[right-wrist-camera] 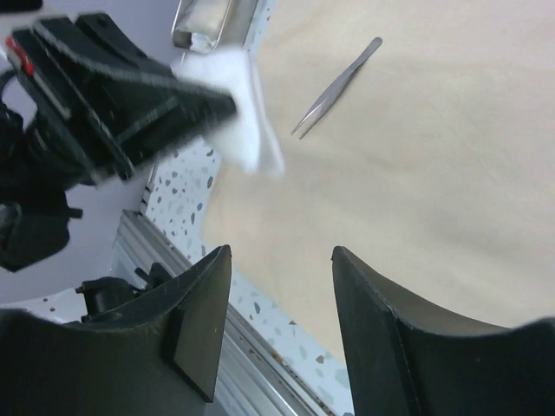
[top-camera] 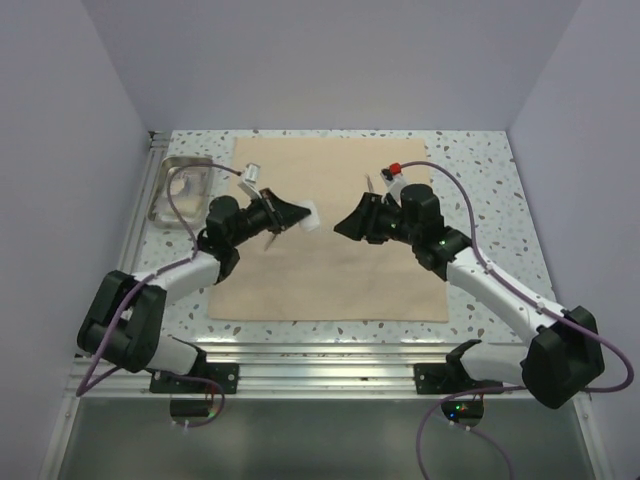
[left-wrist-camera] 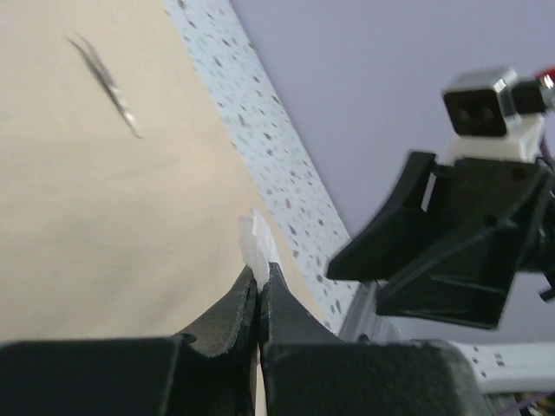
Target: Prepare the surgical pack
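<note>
The surgical pack's tan cloth (top-camera: 330, 270) lies spread flat on the speckled table. My left gripper (top-camera: 298, 215) hovers over its middle left, shut on a small white packet (left-wrist-camera: 257, 238) that sticks out past the fingertips (left-wrist-camera: 260, 270). The packet (right-wrist-camera: 243, 104) also shows in the right wrist view, hanging in the air. My right gripper (top-camera: 342, 224) faces it from the right, a short gap away and above the cloth. Its jaws (right-wrist-camera: 282, 250) stand open with nothing between them.
A small steel tray (top-camera: 185, 190) sits off the cloth at the back left of the table. Thin steel tweezers (right-wrist-camera: 338, 87) lie on the cloth. The metal rail (top-camera: 320, 350) of the table's near edge runs in front of the cloth.
</note>
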You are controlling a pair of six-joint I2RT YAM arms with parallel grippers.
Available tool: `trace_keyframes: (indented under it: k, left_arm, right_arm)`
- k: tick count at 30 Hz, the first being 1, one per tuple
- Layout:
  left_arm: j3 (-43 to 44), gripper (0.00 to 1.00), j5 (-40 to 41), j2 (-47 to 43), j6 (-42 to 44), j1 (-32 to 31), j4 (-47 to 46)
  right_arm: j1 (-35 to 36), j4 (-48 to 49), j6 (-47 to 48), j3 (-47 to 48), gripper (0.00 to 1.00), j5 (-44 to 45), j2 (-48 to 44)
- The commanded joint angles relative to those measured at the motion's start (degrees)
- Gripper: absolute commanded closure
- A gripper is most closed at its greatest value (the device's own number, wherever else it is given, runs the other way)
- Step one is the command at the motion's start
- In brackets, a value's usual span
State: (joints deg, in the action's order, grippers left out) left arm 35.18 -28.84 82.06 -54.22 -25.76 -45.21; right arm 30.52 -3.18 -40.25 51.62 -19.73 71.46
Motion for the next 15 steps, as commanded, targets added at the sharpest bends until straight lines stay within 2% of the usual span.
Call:
trace_keyframes:
  k: [1, 2, 4, 5, 8, 11, 15]
  left_arm:
    - [6.12, 1.0, 0.98, -2.61, 7.97, 10.44, 15.91]
    - [7.0, 1.0, 0.46, -2.61, 8.77, 16.64, 19.86]
    - [9.11, 1.0, -0.6, -2.26, 10.52, 22.57, 22.17]
    - [9.81, 1.0, -0.86, -1.91, 11.14, 27.99, 23.84]
    - [14.64, 1.0, -1.22, 1.6, 13.34, 36.09, 29.19]
    - [22.37, 1.0, -1.74, 8.1, 15.02, 40.94, 35.17]
    - [29.84, 1.0, -1.4, 17.83, 13.7, 44.12, 34.23]
  right_arm:
    - [0.06, -0.77, 2.1, -0.64, 0.45, 5.83, -3.69]
    - [0.06, -0.77, 2.63, -0.9, 0.45, 6.8, -4.39]
    - [-0.02, -1.04, 3.16, -1.08, 0.45, 7.42, -4.75]
    - [-0.03, -1.13, 3.77, -1.08, 0.45, 7.6, -4.75]
    - [-0.03, -1.65, 4.48, -0.55, 0.44, 8.21, -4.05]
    - [-0.03, -2.7, 6.14, 1.11, 0.44, 8.74, -2.21]
    - [-0.03, -3.76, 8.43, 2.96, 0.46, 9.35, 0.6]
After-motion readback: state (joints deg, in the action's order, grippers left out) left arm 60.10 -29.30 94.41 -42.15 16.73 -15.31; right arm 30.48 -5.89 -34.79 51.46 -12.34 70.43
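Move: The left gripper holds a white gauze piece. The middle of the metal tray lies about 39 cm to its left, some 27 cm ahead and 18 cm below. Nearer the way there, tweezers lie on the sheet about 13 cm ahead, 10 cm left and 19 cm below; a second instrument lies about 31 cm ahead and 16 cm right, at that same depth. From the right gripper, the tray is about 47 cm left, 29 cm ahead and 19 cm below. Swing the left gripper quickly and nearly level to the left and forward, about 35 cm in all, away from the right gripper to the tray's right side. Keep the fingers shut on the gauze, turn the wrist some 40 degrees counter-clockwise, and slow and start sinking slightly at the end. Let the empty right gripper, still open, ease a couple of centimetres to its right. ##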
